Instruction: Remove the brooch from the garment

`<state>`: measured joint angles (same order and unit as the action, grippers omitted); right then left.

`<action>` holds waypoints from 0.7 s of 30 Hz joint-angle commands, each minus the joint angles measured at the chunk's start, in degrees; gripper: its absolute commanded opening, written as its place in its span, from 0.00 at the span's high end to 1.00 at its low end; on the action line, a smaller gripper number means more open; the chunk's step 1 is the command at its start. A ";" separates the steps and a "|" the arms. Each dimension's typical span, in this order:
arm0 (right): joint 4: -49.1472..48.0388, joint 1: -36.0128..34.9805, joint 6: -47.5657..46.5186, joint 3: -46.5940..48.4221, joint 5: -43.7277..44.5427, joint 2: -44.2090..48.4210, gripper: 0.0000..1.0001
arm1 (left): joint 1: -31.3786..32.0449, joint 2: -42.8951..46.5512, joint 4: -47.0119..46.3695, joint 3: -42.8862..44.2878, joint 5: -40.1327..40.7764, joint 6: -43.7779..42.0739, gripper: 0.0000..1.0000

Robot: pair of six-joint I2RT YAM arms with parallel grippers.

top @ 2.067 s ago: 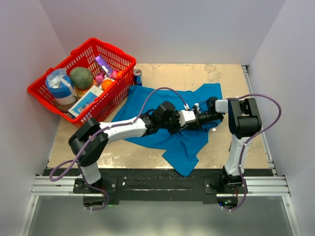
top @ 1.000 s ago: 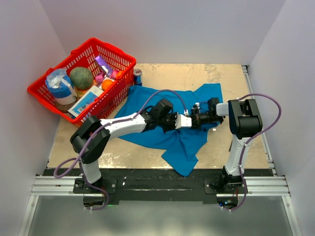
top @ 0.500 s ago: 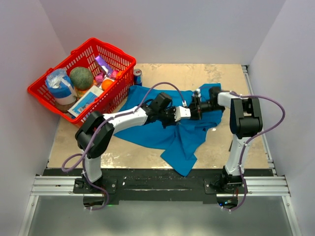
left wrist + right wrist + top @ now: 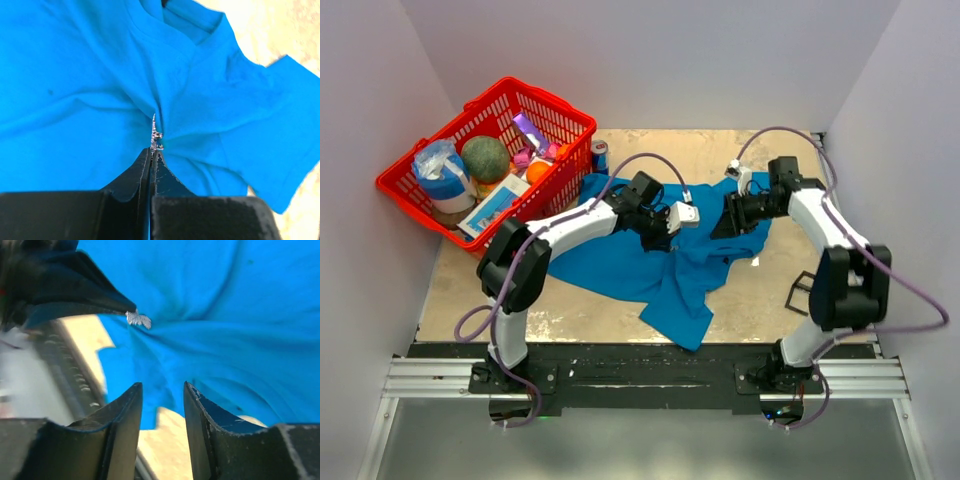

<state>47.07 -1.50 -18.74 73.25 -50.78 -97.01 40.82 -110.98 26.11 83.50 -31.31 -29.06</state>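
Observation:
The garment (image 4: 640,265) is a bright blue T-shirt, crumpled on the tan table. The brooch (image 4: 156,134), a tiny silvery sparkly cluster, sits at the tips of my left gripper (image 4: 151,150), which is shut on its near edge. Cloth folds of the garment (image 4: 90,80) converge on the brooch, so it still hangs on the fabric. In the top view the left gripper (image 4: 663,238) is over the shirt's middle. My right gripper (image 4: 161,387) is open and empty, apart from the brooch (image 4: 138,319), which it sees pinched by the left fingers (image 4: 75,290). From above, the right gripper (image 4: 724,225) hovers by the shirt's right sleeve.
A red basket (image 4: 582,125) with groceries stands at the back left, with a drink can (image 4: 600,157) beside it. A thin black frame (image 4: 805,292) lies on the table by the right arm. White walls close in three sides.
My right gripper has opened and drawn back to the right, away from the left one. The left gripper has shut on the brooch and shifted back and left, pulling the cloth.

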 commanded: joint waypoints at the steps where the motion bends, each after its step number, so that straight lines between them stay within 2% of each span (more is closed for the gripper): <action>1: -18.84 -1.40 -6.21 -8.80 10.43 15.25 0.56 | -0.21 -2.05 7.28 6.39 -1.83 1.11 1.00; 4: -25.96 -5.17 -8.93 -15.21 16.32 24.30 0.54 | -0.74 -2.31 6.68 6.50 -0.07 4.53 1.00; 7: -28.78 -14.20 -15.96 -22.07 22.11 31.78 0.53 | -0.92 -2.92 6.84 7.80 0.81 10.14 1.00; 9: -30.88 -16.60 -18.34 -26.56 23.18 35.04 0.48 | -0.92 -4.15 8.07 9.13 0.73 12.52 1.00; 10: -31.51 -18.17 -18.43 -27.89 23.80 37.22 0.41 | -0.92 -5.03 8.34 10.35 0.64 14.88 1.00; 16: -34.41 -23.10 -18.61 -32.12 27.75 37.34 0.38 | -2.23 -6.44 8.52 11.33 0.20 23.86 1.00; 21: -38.36 -27.67 -18.00 -33.26 31.70 35.41 0.30 | -3.29 -6.97 7.91 12.38 0.99 26.24 1.00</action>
<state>16.32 -25.89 -35.79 40.66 -23.90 -60.95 38.92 -117.71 34.48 92.92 -30.39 -8.05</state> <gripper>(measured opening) 0.669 0.020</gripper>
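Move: The brooch is already pinched in the left fingertips, with the garment drawn up into folds at it. From the open right hand it lies about 10 cm to the left, 3 cm back and a few centimetres lower. From the right hand again, the garment's black button is some 3 cm right, 6 cm back and 9 cm down, and the garment's near flap is roughly 9 cm left, 20 cm back and 10 cm down. Swing the right gripper up some 6 cm, then back and left past the garment's black button, and lower it again to come in towards the brooch from its near right side. Tilt its fingers about 50 degrees on the way and spread them wider. Meanwhile keep the brooch pinched in the left gripper, nearly in place, rolling that wrist counter-clockwise some 25 degrees. ##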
